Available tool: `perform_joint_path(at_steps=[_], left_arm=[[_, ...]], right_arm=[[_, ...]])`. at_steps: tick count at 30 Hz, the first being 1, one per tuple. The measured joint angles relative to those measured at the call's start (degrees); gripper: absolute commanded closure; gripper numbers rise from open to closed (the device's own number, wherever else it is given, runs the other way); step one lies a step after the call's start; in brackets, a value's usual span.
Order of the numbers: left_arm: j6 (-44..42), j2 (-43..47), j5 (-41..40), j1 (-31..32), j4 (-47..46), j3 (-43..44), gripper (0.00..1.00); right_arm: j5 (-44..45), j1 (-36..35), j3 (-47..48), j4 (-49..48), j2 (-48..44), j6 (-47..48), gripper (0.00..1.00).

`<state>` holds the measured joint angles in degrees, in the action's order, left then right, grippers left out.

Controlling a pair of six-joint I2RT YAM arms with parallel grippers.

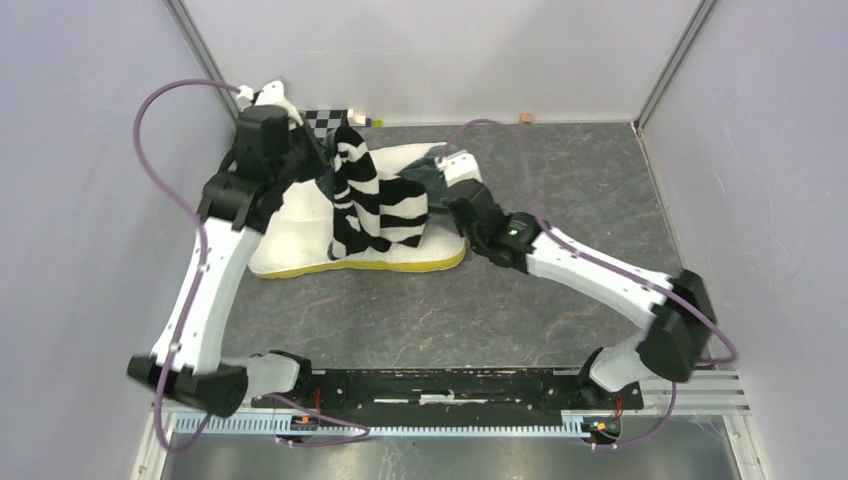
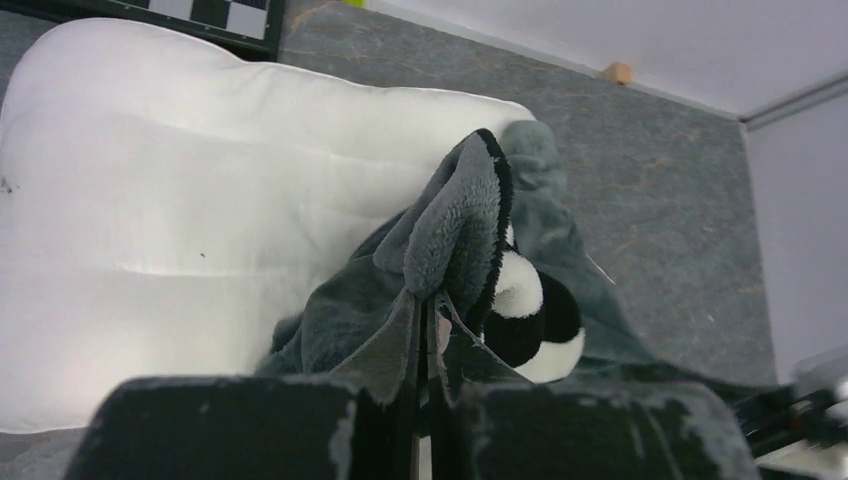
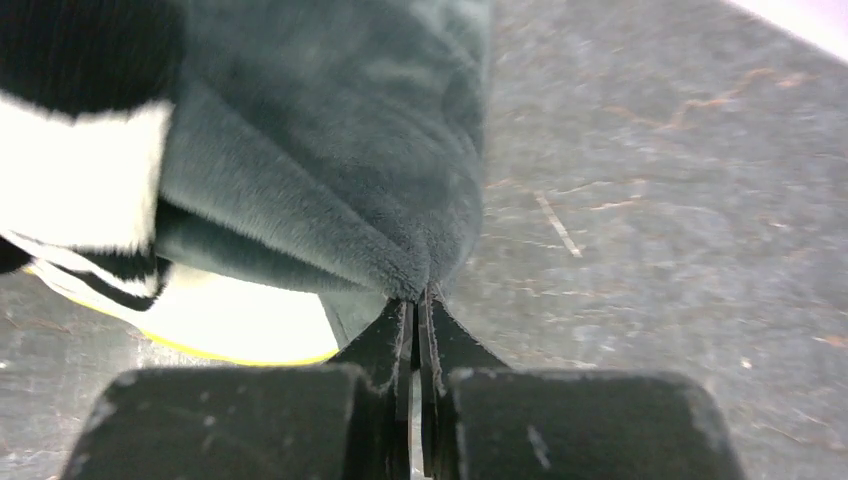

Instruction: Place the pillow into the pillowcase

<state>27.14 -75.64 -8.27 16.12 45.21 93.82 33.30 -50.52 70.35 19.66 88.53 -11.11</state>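
The cream-white pillow (image 1: 300,235) with its yellow band lies flat on the grey table at the middle left. Draped over it is the zebra-striped pillowcase (image 1: 385,200), one end pulled up. My left gripper (image 1: 335,140) holds that raised end. In the left wrist view the jaws (image 2: 430,320) are shut on the grey plush fabric (image 2: 460,210), above the pillow (image 2: 180,200). My right gripper (image 1: 445,170) sits at the pillowcase's right edge. In the right wrist view it (image 3: 420,300) is shut on a fold of the grey plush (image 3: 330,150), with the pillow's corner (image 3: 240,320) below it.
A checkerboard (image 1: 328,120) lies at the back behind the pillow. A small wooden block (image 1: 525,118) rests against the back wall. Pale walls with metal corner posts enclose the table on three sides. The arms' mounting rail (image 1: 460,385) runs along the near edge.
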Motion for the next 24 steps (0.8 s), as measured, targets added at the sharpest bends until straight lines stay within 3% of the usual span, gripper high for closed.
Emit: perform_joint_path(at_steps=[5, 10, 14, 19, 20, 22, 23, 24], left_arm=[[-1.31, 13.79, 4.9, 1.55, -2.29, -6.34, 0.98], [-1.92, 23.65, 10.71, 3.52, -3.32, -6.12, 0.98], [-1.66, 23.21, 11.34, 3.67, -1.73, -0.66, 0.98], [-1.01, 12.26, 6.69, 3.61, 2.51, 7.23, 0.98], [-0.98, 9.44, 6.14, 3.54, 2.58, 8.0, 0.98], [-0.92, 1.22, 5.01, 3.21, 2.6, 10.32, 0.98], [-0.92, -3.3, 4.68, 2.97, 2.75, 11.85, 0.95], [-0.92, -8.57, 4.31, 2.8, 2.47, 13.49, 0.9]], right_arm=[[5.77, -0.02, 3.02, 6.4, -13.92, -0.55, 1.0], [9.51, 0.0, 11.93, 11.93, -25.64, 0.44, 1.0], [9.88, 1.99, 22.21, 12.92, -23.56, 2.86, 1.0], [2.49, 18.21, 25.64, 12.41, -10.6, 4.09, 0.98], [1.03, 20.85, 25.86, 12.35, -7.04, 4.09, 0.82], [-2.51, 24.85, 26.23, 12.31, 1.49, 3.48, 0.4], [-4.55, 26.8, 26.38, 12.72, 6.49, 3.39, 0.24], [-6.19, 28.13, 26.38, 13.46, 10.54, 2.75, 0.16]])
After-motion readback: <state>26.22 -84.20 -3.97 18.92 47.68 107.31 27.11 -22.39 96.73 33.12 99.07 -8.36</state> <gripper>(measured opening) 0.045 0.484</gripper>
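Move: Both my hands already pinch the pillowcase, which hangs bunched between them. The bare table I swing it towards lies about 15 cm ahead, 20 right and 18 below my right hand. The pillow's middle is some 15 cm ahead, 21 left and 14 below that hand; from my left hand it is about 12 ahead, 4 left and 31 below. The chessboard sits roughly 33 cm ahead, 18 left and 33 below my left hand. I flick the pillowcase open: my right hand sweeps up about 27 cm and to the right, easing back, while my left draws back and up some 13 cm, fingertips tipping up. Then both swing forward and down, the right towards the bare table beyond the pillow's right side, wrist turned clockwise, its fingers starting to open at the end; my left keeps its pinch. ##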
